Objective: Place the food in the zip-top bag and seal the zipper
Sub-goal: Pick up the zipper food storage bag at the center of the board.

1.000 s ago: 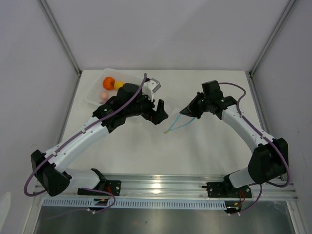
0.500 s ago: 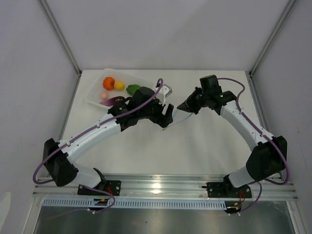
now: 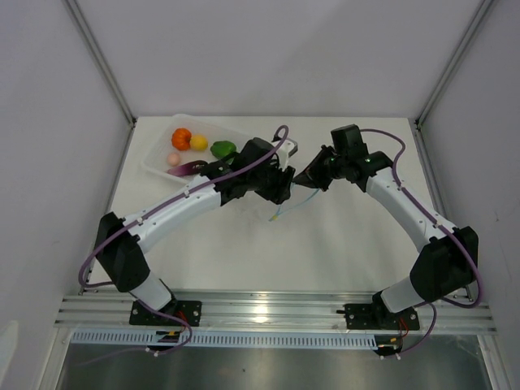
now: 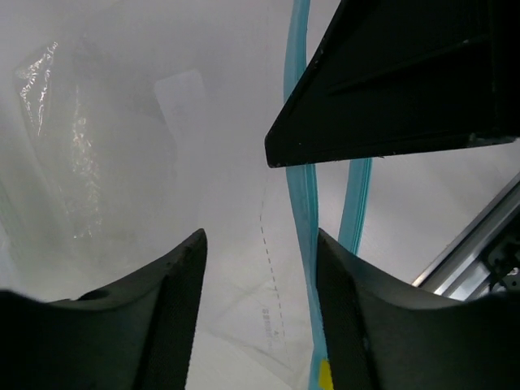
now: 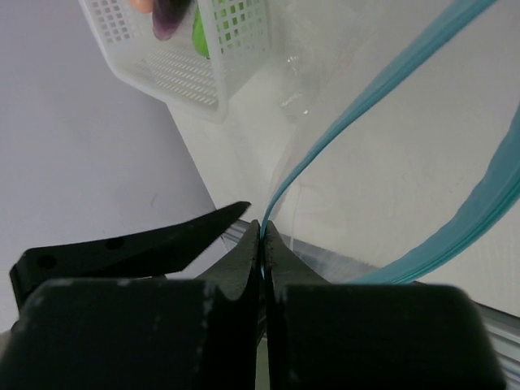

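The clear zip-top bag [image 4: 122, 162] hangs between the two arms over the table's middle, its mouth parted. My right gripper [image 5: 262, 236] is shut on one teal zipper [image 5: 366, 97] strip and holds it up. My left gripper [image 4: 260, 301] is open, with the bag's panel and the same zipper [image 4: 302, 203] strip between its fingers, the strip close to the right finger [image 4: 349, 317]. From above, the left gripper [image 3: 284, 185] nearly meets the right gripper [image 3: 302, 179]. The food lies in a tray: orange fruit [image 3: 181, 138], lemon [image 3: 198, 142], green pepper [image 3: 222, 149], peach [image 3: 173, 159], eggplant [image 3: 191, 167].
The clear rigid tray [image 3: 156, 156] stands at the table's back left, behind the left arm. The tray's white grid wall [image 5: 179, 57] shows past the bag in the right wrist view. Loose zipper ends [image 3: 284, 213] dangle toward the table. Frame posts stand at both back corners.
The left arm swung right, off the tray and down to the bag's mouth, and its jaws narrowed. The right gripper drew the bag slightly left and back, staying shut.
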Controlling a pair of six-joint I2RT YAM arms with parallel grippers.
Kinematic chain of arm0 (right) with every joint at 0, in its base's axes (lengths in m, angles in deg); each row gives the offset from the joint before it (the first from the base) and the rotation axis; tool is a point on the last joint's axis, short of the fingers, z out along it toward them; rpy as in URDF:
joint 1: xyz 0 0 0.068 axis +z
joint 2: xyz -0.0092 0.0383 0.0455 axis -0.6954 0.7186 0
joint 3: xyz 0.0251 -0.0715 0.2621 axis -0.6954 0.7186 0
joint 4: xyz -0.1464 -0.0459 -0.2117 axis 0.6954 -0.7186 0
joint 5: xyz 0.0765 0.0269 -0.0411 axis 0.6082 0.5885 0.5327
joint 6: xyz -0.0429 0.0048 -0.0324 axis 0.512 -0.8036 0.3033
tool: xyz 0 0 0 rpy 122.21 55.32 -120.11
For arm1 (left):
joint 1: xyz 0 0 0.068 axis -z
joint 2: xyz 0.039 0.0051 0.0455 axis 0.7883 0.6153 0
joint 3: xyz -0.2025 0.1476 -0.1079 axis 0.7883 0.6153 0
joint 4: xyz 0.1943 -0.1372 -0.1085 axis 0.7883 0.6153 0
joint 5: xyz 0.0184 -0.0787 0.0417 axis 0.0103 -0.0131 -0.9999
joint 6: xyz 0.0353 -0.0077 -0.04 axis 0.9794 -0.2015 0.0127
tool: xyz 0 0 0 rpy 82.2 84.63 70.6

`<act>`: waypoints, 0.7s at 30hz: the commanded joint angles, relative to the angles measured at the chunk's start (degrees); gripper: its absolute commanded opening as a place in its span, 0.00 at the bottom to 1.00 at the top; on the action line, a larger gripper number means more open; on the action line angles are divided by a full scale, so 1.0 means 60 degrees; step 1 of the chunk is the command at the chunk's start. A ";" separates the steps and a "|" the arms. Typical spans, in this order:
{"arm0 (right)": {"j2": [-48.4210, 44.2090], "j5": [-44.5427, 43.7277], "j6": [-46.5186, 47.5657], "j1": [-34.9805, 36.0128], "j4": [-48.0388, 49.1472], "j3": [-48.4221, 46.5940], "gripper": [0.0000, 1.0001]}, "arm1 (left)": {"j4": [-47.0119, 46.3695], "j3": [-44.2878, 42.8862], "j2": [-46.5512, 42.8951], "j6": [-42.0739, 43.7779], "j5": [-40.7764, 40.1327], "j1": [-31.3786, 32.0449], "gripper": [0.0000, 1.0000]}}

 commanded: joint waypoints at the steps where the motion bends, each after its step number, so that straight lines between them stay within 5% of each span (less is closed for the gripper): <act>1: 0.0066 0.0139 0.0299 0.0016 0.0073 -0.0650 0.00 | 0.0253 -0.0568 0.0246 0.0011 0.0173 0.0046 0.55; 6: 0.0198 0.0255 0.0709 -0.0101 -0.0264 -0.0900 0.01 | 0.0327 -0.0875 0.0582 0.0026 0.0524 -0.0041 0.22; 9: 0.0286 0.0329 0.1030 -0.0189 -0.0498 -0.1017 0.12 | 0.0429 -0.1066 0.0671 -0.0004 0.0598 -0.0144 0.06; 10: 0.0301 0.0285 0.1148 -0.0233 -0.0629 -0.1076 0.23 | 0.0444 -0.1124 0.0729 -0.0033 0.0729 -0.0231 0.01; 14: 0.0214 -0.0036 0.1982 -0.0481 -0.1551 -0.1587 0.37 | 0.0532 -0.1373 0.0773 -0.0106 0.0906 -0.0437 0.01; 21: -0.0547 -0.0432 0.2833 -0.0877 -0.2959 -0.1779 0.44 | 0.0663 -0.1813 0.0920 -0.0165 0.1096 -0.0525 0.01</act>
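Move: The far blue zipper rim of the food storage bag runs between the left hand's open fingers, roughly 1 cm back and 1 cm right of its hand point, and is still pinched in the right hand's shut fingertips. From the left hand, the near rim hangs about 4 cm back, 3 right and 4 lower, and the yellow zipper end about 5 back, 3 left and 5 lower. The same near rim lies about 4 cm back, 4 right and 4 below the right hand. The left hand sinks about 1 cm with a slight drift right as its fingers shut fully and pinch the far rim beside the right fingertips, then reverses to carry it about 2 cm forward and as much up. Once the left grip is nearly shut, the right hand, having risen about a centimetre, opens to a bit under half, lets go of that rim and backs off some 4 cm to the right towards the near rim, its left side dipping by under 10 degrees. ##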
